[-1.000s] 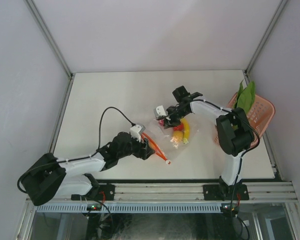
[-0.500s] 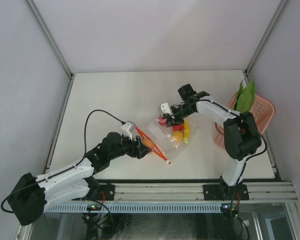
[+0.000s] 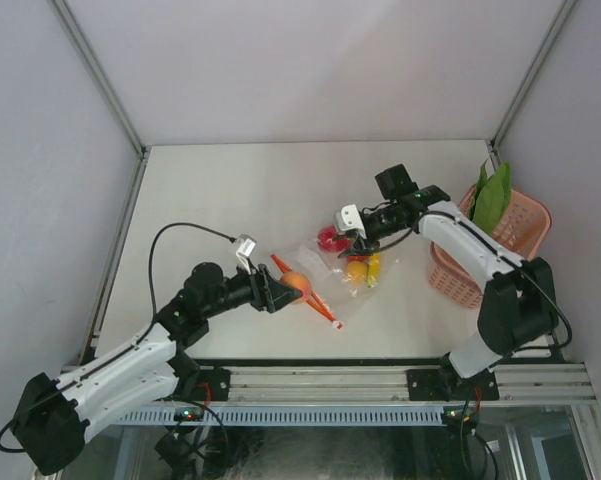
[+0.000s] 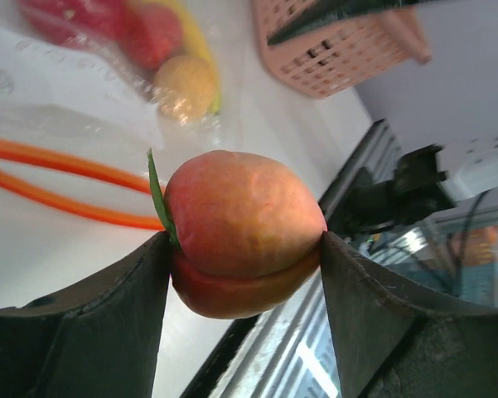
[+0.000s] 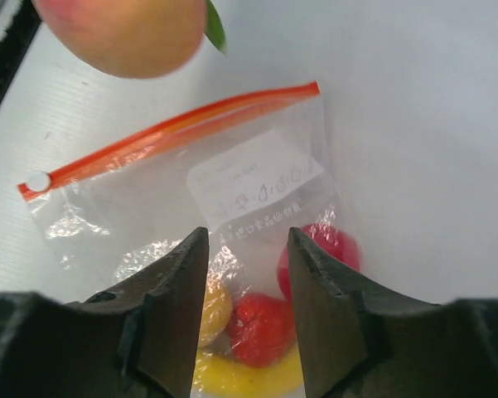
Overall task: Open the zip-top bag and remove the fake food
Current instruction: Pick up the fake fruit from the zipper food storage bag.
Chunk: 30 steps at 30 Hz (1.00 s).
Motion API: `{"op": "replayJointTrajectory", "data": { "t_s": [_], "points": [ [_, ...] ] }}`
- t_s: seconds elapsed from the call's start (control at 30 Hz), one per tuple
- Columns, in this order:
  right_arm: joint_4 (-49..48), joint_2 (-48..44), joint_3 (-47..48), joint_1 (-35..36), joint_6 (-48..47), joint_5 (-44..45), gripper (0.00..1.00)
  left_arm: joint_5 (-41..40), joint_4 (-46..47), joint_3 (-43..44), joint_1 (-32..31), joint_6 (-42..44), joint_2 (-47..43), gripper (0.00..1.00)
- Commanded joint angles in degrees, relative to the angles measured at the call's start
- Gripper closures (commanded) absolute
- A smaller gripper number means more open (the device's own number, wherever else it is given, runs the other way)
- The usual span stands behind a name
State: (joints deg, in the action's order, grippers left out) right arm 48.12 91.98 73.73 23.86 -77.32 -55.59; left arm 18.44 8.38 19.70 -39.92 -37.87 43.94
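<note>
The zip-top bag (image 3: 325,268) lies flat mid-table, its red-orange zipper strip (image 3: 315,297) toward the left arm and its white label (image 5: 257,178) facing up. Inside it are pieces of fake food: red fruits (image 5: 261,327), a yellow banana (image 3: 373,268) and an orange-yellow ball (image 3: 355,271). My left gripper (image 3: 289,288) is shut on an orange-red peach (image 4: 244,228) and holds it off the table over the strip. My right gripper (image 5: 246,240) stands open above the bag's filled end, with nothing gripped between its fingers.
A pink lattice basket (image 3: 515,232) stands at the right edge with a long green leafy vegetable (image 3: 493,195) sticking out of it. The table's metal front rail (image 3: 380,385) runs on the near side of the left gripper.
The left arm has risen, carrying the peach up. The right gripper has opened and risen, and the bag has settled flat.
</note>
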Motion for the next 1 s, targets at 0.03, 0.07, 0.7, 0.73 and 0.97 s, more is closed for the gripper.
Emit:
{"op": "replayJointTrajectory", "data": {
  "t_s": [0.03,0.07,0.7,0.73,0.97],
  "points": [
    [-2.13,-10.44,-2.88,0.43,1.44,-8.65,0.45,8.83,18.5,-2.19,1.74,-11.85,2.03,0.85],
    [-3.35,-12.14,-4.35,0.96,2.44,-9.5,0.4,9.22,20.96,-2.47,1.82,-13.75,2.86,0.84],
    [-23.17,-20.17,-11.28,14.82,26.93,3.98,0.11,7.27,30.44,0.75,1.87,-23.46,8.16,0.84],
    [-23.73,-19.95,-11.35,15.32,27.4,5.01,0.11,7.16,30.46,0.84,1.87,-23.48,8.07,0.84],
    [-25.48,-18.31,-12.1,19.04,28.0,7.94,0.16,7.22,30.47,1.35,1.87,-23.57,8.35,0.82]
  ]
}}
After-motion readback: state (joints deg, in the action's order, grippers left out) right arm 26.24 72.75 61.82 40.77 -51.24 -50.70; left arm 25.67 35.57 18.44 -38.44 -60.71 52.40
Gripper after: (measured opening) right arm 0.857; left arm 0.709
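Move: The peach is already held between the left fingers, so it sits at that hand's point; the bag's red zip strip lies about 5 cm ahead, 2 cm right and 14 cm below. From the right hand the peach is roughly 9 cm back and 11 cm to the left, at about the same height. Some 13 cm below the right hand are the dark red ball, 7 cm ahead and 3 cm left, and the orange ball, level and 3 cm right. The right hand comes up and back towards the peach, about 9 cm back and 7 cm up, opening wide as it goes, then slides some 6 cm left so its spread fingers stand around the peach. To meet it, the left hand keeps its grip, lifts the peach about 6.5 cm and carries it 3 cm right, its fingertips tipping up some 20 degrees before it settles. ##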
